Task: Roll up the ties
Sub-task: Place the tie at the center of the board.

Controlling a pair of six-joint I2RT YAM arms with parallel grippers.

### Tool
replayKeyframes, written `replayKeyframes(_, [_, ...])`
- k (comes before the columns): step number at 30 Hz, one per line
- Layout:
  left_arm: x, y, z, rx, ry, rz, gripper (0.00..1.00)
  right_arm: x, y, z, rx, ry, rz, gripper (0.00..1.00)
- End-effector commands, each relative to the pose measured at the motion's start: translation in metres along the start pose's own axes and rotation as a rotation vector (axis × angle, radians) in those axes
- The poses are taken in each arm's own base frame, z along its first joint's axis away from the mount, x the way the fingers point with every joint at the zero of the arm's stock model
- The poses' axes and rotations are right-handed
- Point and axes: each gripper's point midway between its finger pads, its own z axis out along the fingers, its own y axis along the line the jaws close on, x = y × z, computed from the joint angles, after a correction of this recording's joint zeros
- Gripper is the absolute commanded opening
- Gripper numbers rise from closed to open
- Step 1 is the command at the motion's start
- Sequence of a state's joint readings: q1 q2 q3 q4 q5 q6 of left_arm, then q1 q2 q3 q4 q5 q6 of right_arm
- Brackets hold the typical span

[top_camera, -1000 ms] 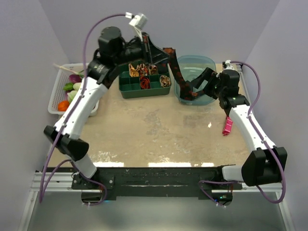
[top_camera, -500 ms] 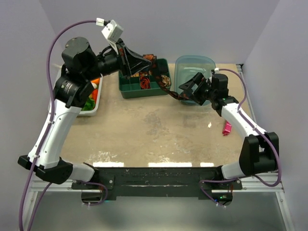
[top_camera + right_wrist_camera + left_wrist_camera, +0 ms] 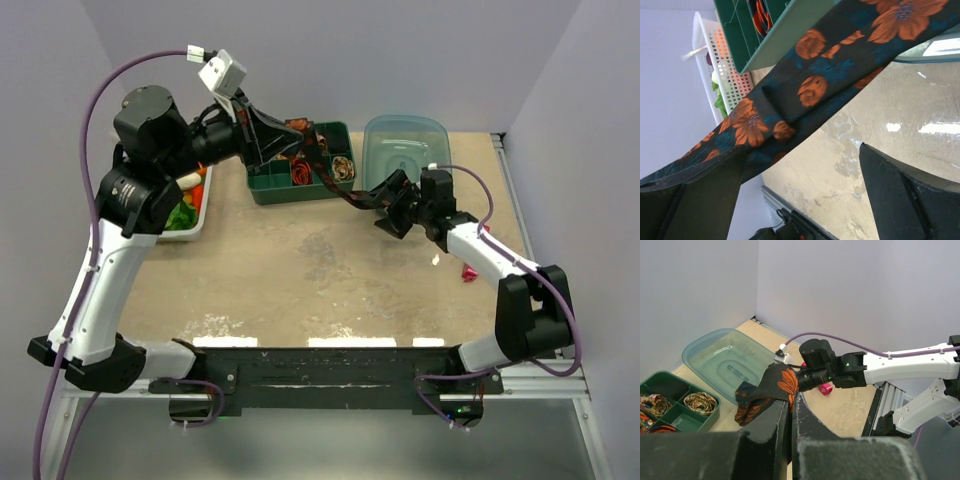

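A long black tie [image 3: 328, 176] with orange flowers hangs in the air between the two grippers. My left gripper [image 3: 297, 134] is raised over the green tray and shut on one end of the tie [image 3: 771, 385], which is pinched between its fingers [image 3: 775, 425]. My right gripper [image 3: 386, 208] stands open at the tie's other end. In the right wrist view the tie [image 3: 815, 85] lies across the left finger [image 3: 700, 200], while the right finger [image 3: 905, 195] is apart from it. Coiled ties [image 3: 300, 172] in tan, red and dark sit in the tray compartments.
The green compartment tray [image 3: 262, 185] stands at the back centre, a teal plastic container [image 3: 405, 150] to its right. A white basket [image 3: 190, 225] of vegetables is at the back left. A small pink bar [image 3: 468, 272] lies by the right arm.
My left arm swung up and to the left, drawing the tie out of the teal container. My right gripper moved from over the container down to the left, still open along the tie.
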State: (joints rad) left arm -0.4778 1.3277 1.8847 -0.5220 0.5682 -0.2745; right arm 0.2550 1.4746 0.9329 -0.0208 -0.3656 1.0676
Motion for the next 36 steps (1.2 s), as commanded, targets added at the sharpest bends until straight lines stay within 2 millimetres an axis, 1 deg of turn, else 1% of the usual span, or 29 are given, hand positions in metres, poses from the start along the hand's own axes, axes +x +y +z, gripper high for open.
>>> replayKeyframes(1, [-0.022, -0.01, -0.017, -0.004, -0.059, 0.058, 0.0, -0.007, 0.017, 0.001, -0.073, -0.026, 0.039, 0.99])
replayKeyframes(3, [-0.024, -0.015, -0.021, 0.005, -0.065, 0.062, 0.0, -0.007, 0.014, 0.005, -0.079, -0.029, 0.069, 0.99])
replayKeyframes(4, [-0.025, -0.016, -0.022, 0.007, -0.067, 0.063, 0.0, -0.009, 0.018, 0.007, -0.098, -0.038, 0.071, 0.99])
replayKeyframes(6, [-0.027, -0.02, -0.026, 0.015, -0.075, 0.07, 0.0, -0.009, 0.014, 0.013, -0.106, -0.042, 0.111, 0.99])
replayKeyframes(7, [-0.028, -0.023, -0.028, 0.022, -0.078, 0.07, 0.0, -0.013, 0.019, 0.013, -0.134, -0.057, 0.116, 0.99])
replayKeyframes(8, [-0.029, -0.025, -0.03, 0.026, -0.08, 0.073, 0.0, -0.014, 0.016, 0.017, -0.13, -0.06, 0.136, 0.99])
replayKeyframes(10, [-0.029, -0.029, -0.033, 0.035, -0.084, 0.073, 0.0, -0.017, 0.018, 0.021, -0.137, -0.072, 0.147, 0.99])
replayKeyframes(12, [-0.031, -0.032, -0.037, 0.042, -0.093, 0.073, 0.0, -0.018, 0.013, 0.025, -0.126, -0.074, 0.178, 0.98])
replayKeyframes(13, [-0.032, -0.036, -0.039, 0.054, -0.099, 0.078, 0.0, -0.022, 0.017, 0.025, -0.152, -0.092, 0.179, 0.98])
replayKeyframes(15, [-0.035, -0.043, -0.043, 0.073, -0.117, 0.086, 0.0, -0.023, 0.015, 0.028, -0.152, -0.102, 0.205, 0.98])
replayKeyframes(17, [-0.035, -0.05, -0.048, 0.1, -0.121, 0.09, 0.0, -0.027, 0.021, 0.029, -0.172, -0.114, 0.204, 0.97])
replayKeyframes(18, [-0.036, -0.053, -0.05, 0.109, -0.125, 0.093, 0.0, -0.029, 0.019, 0.032, -0.172, -0.114, 0.207, 0.96])
replayKeyframes(20, [-0.037, -0.058, -0.054, 0.125, -0.132, 0.099, 0.0, -0.031, 0.025, 0.035, -0.197, -0.115, 0.216, 0.89])
replayKeyframes(21, [-0.037, -0.059, -0.054, 0.129, -0.131, 0.099, 0.0, -0.032, 0.025, 0.036, -0.206, -0.117, 0.222, 0.88])
replayKeyframes(22, [-0.037, -0.062, -0.057, 0.139, -0.138, 0.104, 0.0, -0.033, 0.025, 0.039, -0.216, -0.118, 0.226, 0.84])
replayKeyframes(24, [-0.038, -0.065, -0.059, 0.145, -0.142, 0.106, 0.0, -0.034, 0.026, 0.042, -0.224, -0.116, 0.244, 0.79])
replayKeyframes(25, [-0.039, -0.067, -0.061, 0.15, -0.148, 0.109, 0.0, -0.034, 0.023, 0.046, -0.22, -0.114, 0.249, 0.77])
replayKeyframes(28, [-0.041, -0.071, -0.065, 0.157, -0.161, 0.114, 0.0, -0.035, 0.02, 0.048, -0.215, -0.123, 0.262, 0.77])
replayKeyframes(32, [-0.042, -0.065, -0.066, 0.114, -0.167, 0.107, 0.0, -0.033, 0.015, 0.049, -0.2, -0.121, 0.267, 0.77])
replayKeyframes(36, [-0.045, -0.07, -0.068, 0.135, -0.18, 0.113, 0.0, -0.036, 0.011, 0.05, -0.2, -0.14, 0.28, 0.77])
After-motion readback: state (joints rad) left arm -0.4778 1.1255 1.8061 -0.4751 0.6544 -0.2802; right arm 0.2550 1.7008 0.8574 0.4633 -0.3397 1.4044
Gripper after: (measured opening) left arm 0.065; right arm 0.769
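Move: My left hand already grips one end of the tie high up. The middle of the board lies about 50 cm below that hand, some 8 cm ahead and 6 cm to its right. The tie's lower stretch is about 4 cm ahead of my open right hand, 4 cm to its left and 2 cm above. From my right hand, the clear tub stands 16 cm ahead, 8 cm right and 14 cm below; the green box is 16 cm ahead, 19 cm left and 12 cm below. I draw my left hand back about 8 cm, rising some 4 cm and easing slightly left, and keep the tie pinched. Meanwhile I push my right hand forward about 5 cm and a little down to the tie's hanging part, rolling it some 15 degrees with its left side rising and turning it about 10 degrees clockwise. Its wide fingers close partway, the tie running between them without being pinched. ##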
